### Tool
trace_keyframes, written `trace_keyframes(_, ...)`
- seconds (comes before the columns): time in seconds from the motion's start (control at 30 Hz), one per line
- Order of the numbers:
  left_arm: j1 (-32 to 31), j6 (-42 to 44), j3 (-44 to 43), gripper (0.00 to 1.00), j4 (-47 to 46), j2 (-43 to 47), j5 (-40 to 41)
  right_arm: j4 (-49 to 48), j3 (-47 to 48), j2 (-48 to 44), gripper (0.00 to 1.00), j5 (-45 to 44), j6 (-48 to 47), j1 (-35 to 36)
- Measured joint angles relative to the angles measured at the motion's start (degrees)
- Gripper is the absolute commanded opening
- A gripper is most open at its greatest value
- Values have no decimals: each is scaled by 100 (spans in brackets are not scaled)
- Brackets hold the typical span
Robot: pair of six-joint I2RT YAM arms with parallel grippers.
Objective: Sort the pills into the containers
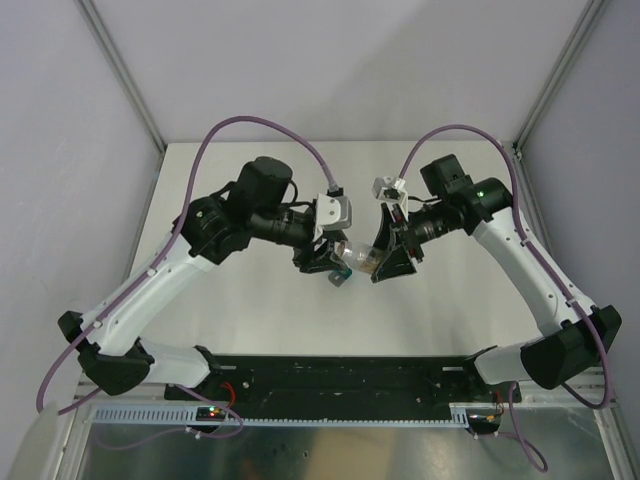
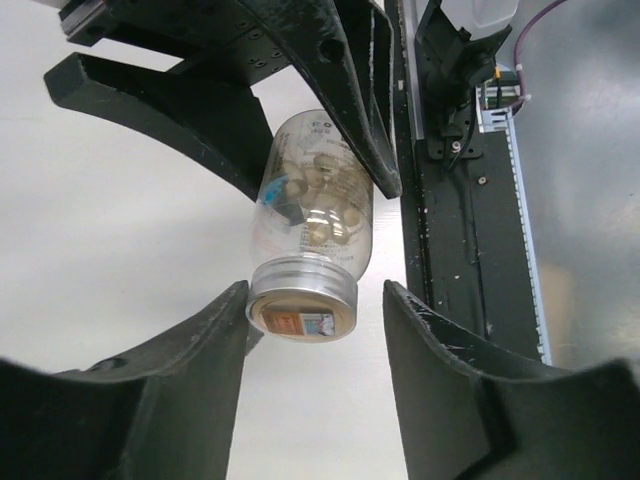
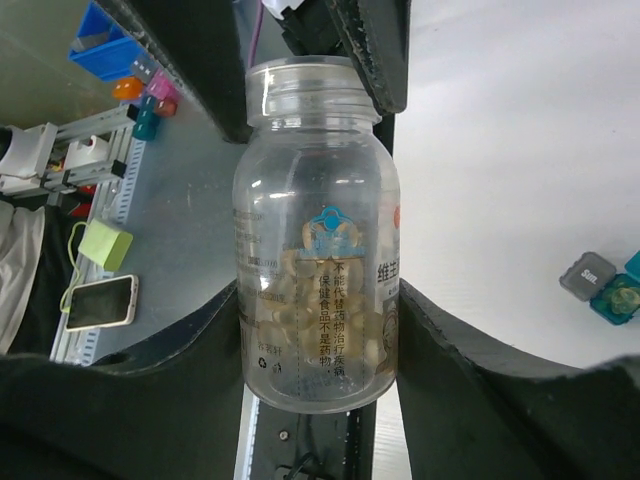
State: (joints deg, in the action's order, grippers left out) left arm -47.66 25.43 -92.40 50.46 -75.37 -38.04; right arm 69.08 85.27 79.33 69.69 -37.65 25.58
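A clear plastic bottle (image 3: 318,250) holding pale yellow pills (image 3: 325,325) hangs above the white table. My right gripper (image 3: 320,290) is shut on the bottle's lower body, with both fingers pressed on its sides. In the left wrist view the bottle (image 2: 315,210) points its capped end toward the camera. My left gripper (image 2: 315,300) straddles the cap (image 2: 303,300): its left finger is at the cap's edge, and a gap shows on the right, so it is open. From above, both grippers (image 1: 335,262) (image 1: 385,262) meet at the bottle (image 1: 358,258) mid-table. A teal-blue box with a grey flap (image 3: 610,290) sits on the table.
The black base rail (image 1: 340,375) runs along the near edge. Beyond the table edge in the right wrist view lie a phone (image 3: 98,303), a green block (image 3: 104,245) and a blue bin (image 3: 103,35). White walls enclose the table on three sides.
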Motion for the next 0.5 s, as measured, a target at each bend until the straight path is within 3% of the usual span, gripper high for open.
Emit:
trace_keyframes(0.13, -83, -63, -9, 86, 33, 0, 52, -153, -11, -35, 0, -155, 68, -11)
trace_keyframes(0.23, -96, -199, -107, 96, 92, -35, 35, -385, -35, -153, 0, -380, 153, -4)
trace_keyframes(0.5, 450, -1058, -673, 100, 94, -319, -361, -1161, -179, -798, 0, -1547, 466, 304)
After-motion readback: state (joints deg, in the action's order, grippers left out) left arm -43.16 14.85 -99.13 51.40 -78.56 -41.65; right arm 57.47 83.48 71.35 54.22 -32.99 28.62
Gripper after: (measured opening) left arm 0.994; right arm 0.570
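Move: Just at the left fingertips sits the cap of the pill bottle, level with the left hand and about 1 cm to its right. The right hand already holds the bottle body, with the cap about 7 cm to its left and level. The small teal-and-grey pill box lies on the table some 8 cm ahead of the left hand and 1 cm to its right, roughly 25 cm below. Spreading its half-open fingers to full width, the left hand comes free of the bottle cap and, after easing back a touch, rises about 3 cm and goes slightly forward. Meanwhile the right hand keeps its grip on the bottle body, carries it about 2 cm forward and a little up, and rolls it some 15 degrees about the finger line, forward side rising. ##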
